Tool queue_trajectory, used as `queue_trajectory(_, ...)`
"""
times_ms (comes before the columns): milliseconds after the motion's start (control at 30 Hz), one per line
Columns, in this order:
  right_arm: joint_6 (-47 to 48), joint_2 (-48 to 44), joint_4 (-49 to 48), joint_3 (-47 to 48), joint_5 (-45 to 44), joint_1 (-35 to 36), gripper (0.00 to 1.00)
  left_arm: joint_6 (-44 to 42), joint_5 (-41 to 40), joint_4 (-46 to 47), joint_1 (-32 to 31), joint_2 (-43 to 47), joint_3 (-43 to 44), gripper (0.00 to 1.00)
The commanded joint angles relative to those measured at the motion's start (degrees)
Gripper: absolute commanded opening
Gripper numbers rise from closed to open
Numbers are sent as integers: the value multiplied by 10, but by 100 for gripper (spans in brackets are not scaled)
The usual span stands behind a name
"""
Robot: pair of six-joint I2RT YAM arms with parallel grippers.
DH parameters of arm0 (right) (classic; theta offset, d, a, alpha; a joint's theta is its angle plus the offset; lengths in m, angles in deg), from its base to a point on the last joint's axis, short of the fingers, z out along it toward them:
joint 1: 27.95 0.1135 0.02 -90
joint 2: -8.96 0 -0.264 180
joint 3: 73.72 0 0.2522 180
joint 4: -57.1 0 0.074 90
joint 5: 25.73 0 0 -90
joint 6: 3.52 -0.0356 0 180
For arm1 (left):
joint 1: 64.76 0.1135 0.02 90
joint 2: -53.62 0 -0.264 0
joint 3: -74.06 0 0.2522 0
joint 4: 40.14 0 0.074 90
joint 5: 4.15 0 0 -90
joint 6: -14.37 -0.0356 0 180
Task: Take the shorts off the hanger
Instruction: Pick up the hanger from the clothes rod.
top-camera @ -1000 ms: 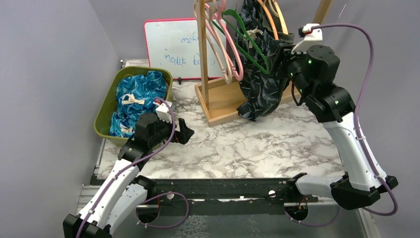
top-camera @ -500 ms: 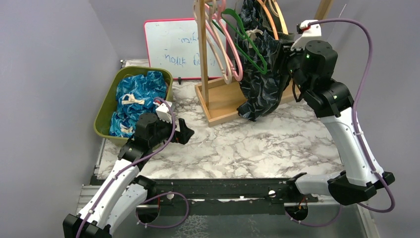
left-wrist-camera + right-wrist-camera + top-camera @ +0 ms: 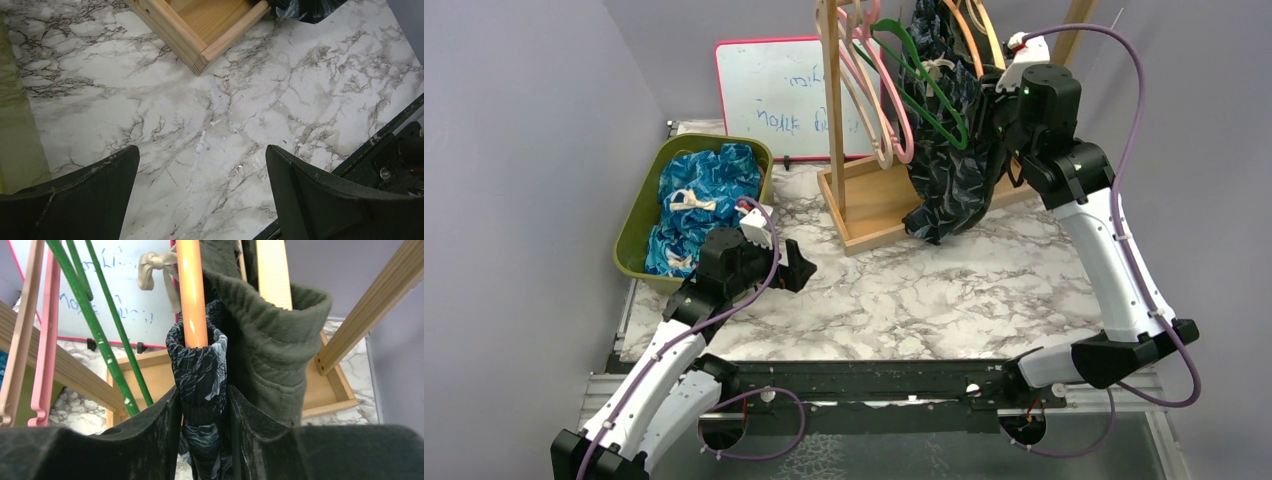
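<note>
The dark navy leaf-print shorts (image 3: 952,185) hang from an orange hanger (image 3: 192,295) on the wooden rack. My right gripper (image 3: 996,112) is up at their right side. In the right wrist view it (image 3: 204,391) is shut on their gathered waistband (image 3: 200,365), just below the hanger's arm. The dark olive green shorts (image 3: 272,335) hang right beside them, touching the right finger. Blue print shorts (image 3: 702,195) lie in the green bin (image 3: 638,215). My left gripper (image 3: 800,270) is open and empty low over the marble table (image 3: 202,150). No pink shorts are in view.
Bare green (image 3: 924,95) and pink (image 3: 879,110) hangers hang on the rack left of the navy shorts. The rack's wooden base (image 3: 874,210) stands at the back centre, its corner in the left wrist view (image 3: 200,55). A whiteboard (image 3: 769,95) leans on the back wall.
My right arm has come down and swung left towards the rack, bringing the gripper in against the navy shorts' waistband. The left arm has not moved.
</note>
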Motion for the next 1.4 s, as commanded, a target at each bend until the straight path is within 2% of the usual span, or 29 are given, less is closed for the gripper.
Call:
queue_trajectory(0,21,-5,-23,-7,32,-1,38,-1,-12,-5,-2,-3,13,99)
queue_trajectory(167,36,16,-35,-7,6,-2,37,-1,-10,-6,-2,-9,13,99)
queue_trajectory(300,42,34,-51,-1,2,-1,43,-1,-12,-7,-2,-11,13,99)
queue_trajectory(433,50,48,-61,13,-2,-1,44,-1,-13,-9,-2,-10,14,99)
queue_trajectory(633,61,60,-80,25,8,-2,34,-2,-17,-10,-2,-11,14,99)
queue_trajectory(867,63,56,-107,13,13,-2,14,-3,-17,-10,-2,-14,15,99)
queue_trajectory(1000,49,31,-155,-33,10,-2,2,-3,-17,-11,-2,-15,15,99)
queue_trajectory(1167,46,-4,-273,-108,15,-1,1,-3,-16,-10,-2,-17,15,99)
queue_trajectory(1367,44,-20,-338,-131,23,-2,1,-3,-18,-12,-2,-16,15,99)
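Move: The near end of the orange hanger, wrapped in the waistband of the black leafy shorts, lies about 4 cm ahead of my right hand, 1 cm left and 3 cm lower. The green hanger's near end is some 6 cm to this hand's left, level fore and aft and 3 cm down. The olive shorts' waistband sits 6 cm right, 5 cm ahead and 4 cm lower. From my left hand, the orange hanger's end is roughly 20 cm ahead, 28 cm right and 23 cm higher. I keep my right fingers straddling the black shorts' waistband and push forward about 4 cm along the orange hanger's end, sinking 2.5 cm and edging a little left. Once nearly all the way forward, I shut the fingers from under half open to almost closed, pinching the waistband with the hanger end inside, then tip the fingertips up a few degrees while holding. ##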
